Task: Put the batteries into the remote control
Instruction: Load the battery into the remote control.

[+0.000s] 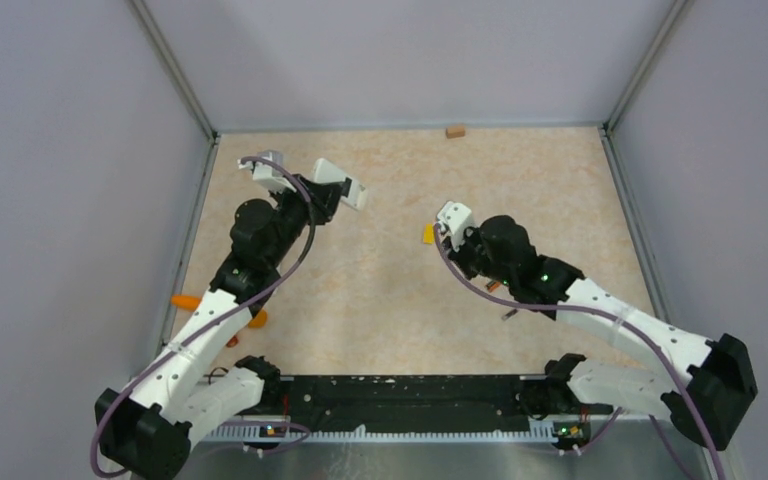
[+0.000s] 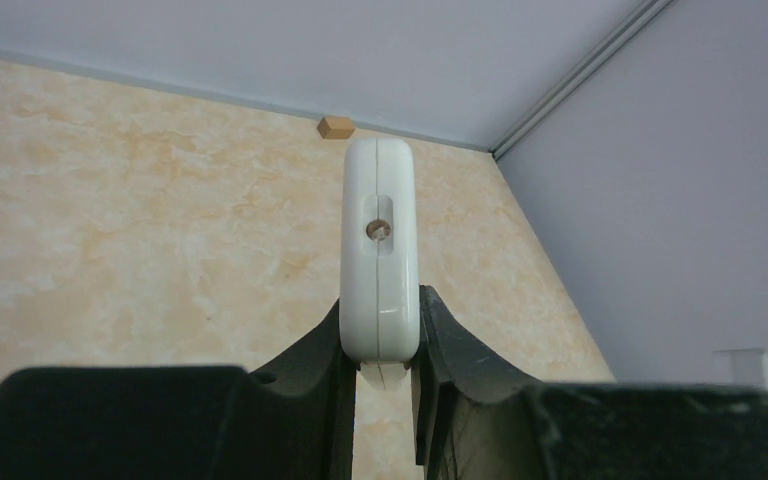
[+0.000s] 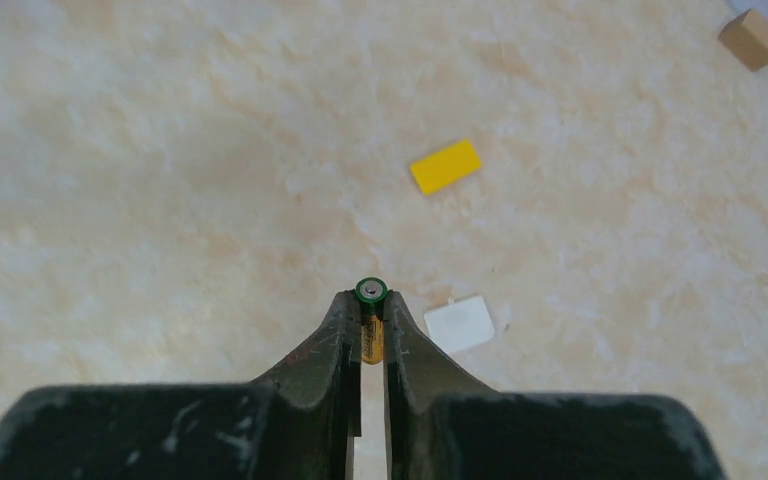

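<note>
My left gripper [image 2: 380,308] is shut on the white remote control [image 2: 380,240], held off the table and seen end-on, with a small slot in its end. In the top view the remote control [image 1: 340,180] sticks out of the left gripper [image 1: 326,196] at the back left. My right gripper [image 3: 371,300] is shut on one of the batteries [image 3: 371,338], gold with a green-ringed end, pinched at the fingertips. From above, the right gripper [image 1: 442,236] hangs mid-table, and the battery is hidden under it.
A yellow flat piece [image 3: 445,165] and a small white plate [image 3: 459,324] lie on the table below the right gripper. A brown block [image 1: 454,131] sits at the back wall. Orange things [image 1: 186,301] lie by the left arm. A small dark object [image 1: 507,315] lies near the right arm.
</note>
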Controlling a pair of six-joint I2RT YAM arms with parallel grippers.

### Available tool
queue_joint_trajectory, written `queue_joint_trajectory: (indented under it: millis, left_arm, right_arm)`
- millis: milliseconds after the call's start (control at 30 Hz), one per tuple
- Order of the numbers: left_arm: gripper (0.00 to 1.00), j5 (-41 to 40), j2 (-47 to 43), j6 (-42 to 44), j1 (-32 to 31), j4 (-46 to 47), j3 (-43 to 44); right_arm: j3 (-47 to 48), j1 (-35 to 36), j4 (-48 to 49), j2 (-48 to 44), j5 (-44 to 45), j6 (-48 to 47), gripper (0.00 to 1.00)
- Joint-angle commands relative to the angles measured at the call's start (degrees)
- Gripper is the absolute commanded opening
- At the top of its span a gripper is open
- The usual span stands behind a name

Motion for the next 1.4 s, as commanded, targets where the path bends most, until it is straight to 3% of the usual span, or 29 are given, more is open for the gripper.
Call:
queue_joint_trajectory:
  millis: [0,167,300,400,533,733,1367]
  left_arm:
    - [0.00,3.3,1.5,-5.6,0.1,7.0,1.6]
    - [0.00,7.4,4.7,-16.1,0.1,14.5,0.1]
    - [0.00,10.8,9.0,-27.1,0.1,27.1,-3.3]
    - [0.00,13.4,13.0,-35.6,0.0,40.3,-6.0]
    - [0.00,14.4,18.9,-45.2,-0.6,54.4,-8.7]
    - [0.00,13.1,25.4,-53.3,-1.7,66.6,-10.3]
    - [0.00,12.3,32.5,-60.9,-2.6,75.1,-9.6]
  right_arm:
    - [3.7,-0.4,15.3,-5.4,-4.3,19.0,0.00]
    - [7.6,-0.5,22.2,-6.9,0.0,38.9,0.00]
    - [13.1,-0.7,15.4,-5.4,12.6,59.6,0.00]
    - [16.0,-1.1,12.9,-3.7,11.7,68.3,0.00]
    - [21.2,-1.1,8.5,-0.1,10.0,70.7,0.00]
    - [27.2,-0.9,3.4,4.5,10.1,67.8,0.00]
    - [32.7,2.3,3.3,10.9,19.9,59.7,0.00]
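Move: The open remote, gripped in the left hand, lies about 22 cm left, 5 cm ahead and 16 cm above the right hand, which holds the battery. On the table some 15 cm below the right hand, the nearer yellow block is about 11 cm ahead and 6 cm left, and the white cover some 6 cm ahead and 4 cm right. The battery lies from the left hand about 22 cm right, 5 cm back and 16 cm below. The battery, still pinched upright in the right fingers, is lifted about 19 cm, with some 6 cm each forward and left, towards the remote's open bay; that hand overshoots slightly and settles, having rolled left side up some 60 degrees and swung clockwise. The remote comes to meet the battery as the left hand shifts right, rolls left side down and turns clockwise, grip unchanged. ##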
